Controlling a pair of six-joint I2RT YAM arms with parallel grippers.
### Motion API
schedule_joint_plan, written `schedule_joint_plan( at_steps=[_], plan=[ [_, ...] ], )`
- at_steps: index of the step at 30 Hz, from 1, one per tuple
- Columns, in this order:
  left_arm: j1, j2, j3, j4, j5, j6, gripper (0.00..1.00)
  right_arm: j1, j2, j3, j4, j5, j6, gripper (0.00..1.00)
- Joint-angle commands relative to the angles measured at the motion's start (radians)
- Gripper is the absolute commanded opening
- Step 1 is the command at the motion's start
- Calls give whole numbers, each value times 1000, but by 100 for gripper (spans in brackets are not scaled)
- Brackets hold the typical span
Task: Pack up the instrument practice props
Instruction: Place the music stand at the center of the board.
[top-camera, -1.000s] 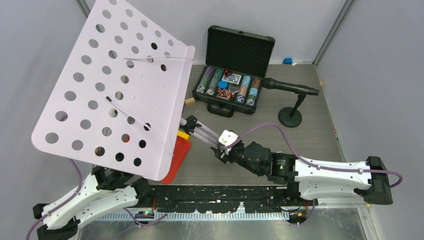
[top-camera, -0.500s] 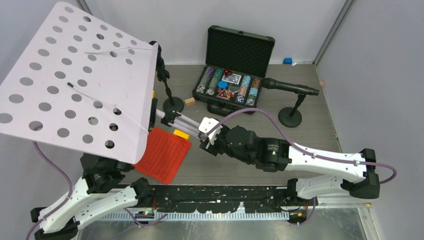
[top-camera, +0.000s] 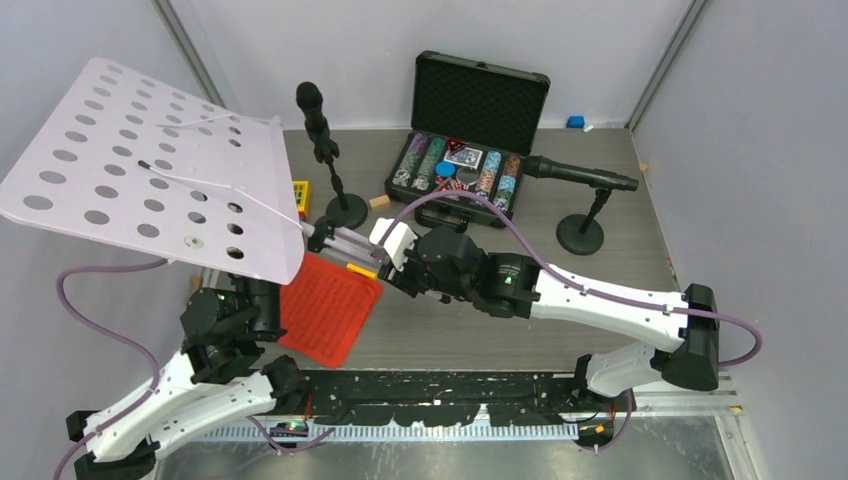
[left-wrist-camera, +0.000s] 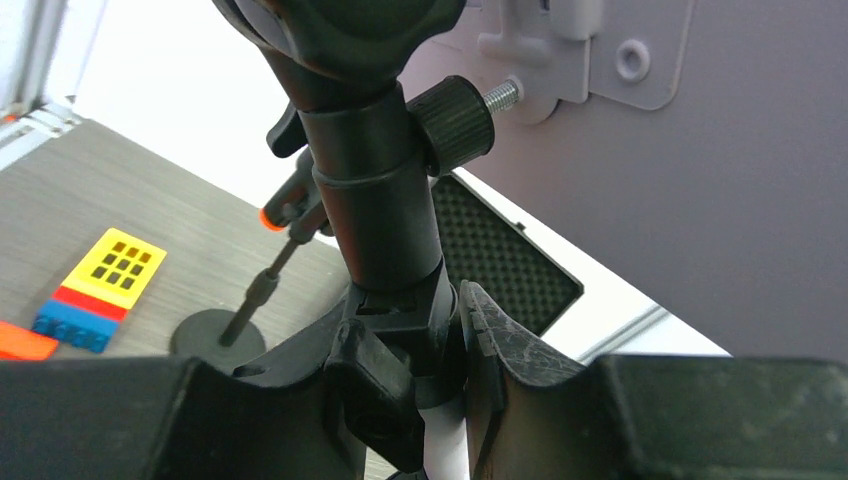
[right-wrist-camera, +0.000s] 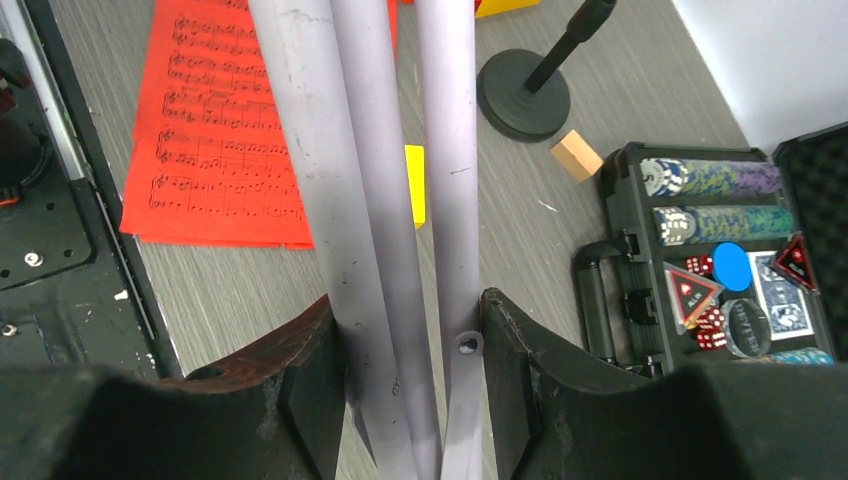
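The white hole-punched music rack (top-camera: 150, 190) hangs tilted over the left of the table. My left gripper (left-wrist-camera: 440, 340) is shut on its black stem (left-wrist-camera: 375, 200) just under the rack's back; in the top view the rack hides these fingers. My right gripper (top-camera: 378, 262) is shut on the bundled silver legs (top-camera: 340, 243), with both fingers pressed against the tubes (right-wrist-camera: 380, 150). Red sheet-music pages (top-camera: 325, 310) lie flat below the legs. One black microphone (top-camera: 312, 105) stands upright on its round base (top-camera: 347, 210). Another microphone (top-camera: 580, 175) lies level on its pole at the right.
The open black case of poker chips (top-camera: 465, 165) stands at the back middle, close to my right arm. A yellow and blue block (left-wrist-camera: 100, 285) and a small wooden cube (top-camera: 379, 201) lie near the upright microphone's base. Grey walls close in on both sides.
The rack has swung left and flattened, uncovering the upright microphone and the red pages. My right gripper has moved left and away along the legs and closed a little.
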Motion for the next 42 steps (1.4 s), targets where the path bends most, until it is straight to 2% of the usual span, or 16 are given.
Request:
schedule_joint_plan(
  at_steps=[1, 8, 14, 23, 31, 42],
  plan=[
    [4, -27, -40, 49, -93, 129, 0, -35, -7, 97, 273, -22, 25, 0],
    [4, -38, -108, 28, -143, 129, 0, -87, 17, 53, 294, -62, 79, 0],
    [6, -36, -172, -60, -169, 12, 0, -109, 20, 6, 332, -58, 93, 0],
    [43, -41, -266, -46, -193, -72, 0, -132, 29, -69, 377, -19, 98, 0],
    [176, 40, -269, -188, -58, -267, 0, -170, 70, -85, 404, -26, 107, 0],
    [367, 149, -314, -147, 107, -362, 0, -172, 34, -166, 408, -14, 127, 0]
  ],
)
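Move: My left hand holds the music stand's black column high up. The table centre, where it is to go, lies about 17 cm ahead and 28 cm right of it, some 40 cm below. From my right hand, on the folded legs, that spot is about 20 cm ahead, 9 cm right and 27 cm down. At table height from my left hand, the yellow block lies 10 cm ahead, 11 right; the upright microphone's base 25 ahead, 6 right; the red sheets right below, 4 right. I bring the stand down between both hands, my left keeping its pinch on the column and sinking about 18 cm in all, easing forward late while it tips down and turns counter-clockwise, each under 20 degrees. My right hand sinks 6 cm with the legs, then parts from them, rising and going forward towards the chip case as its fingers shut empty. ##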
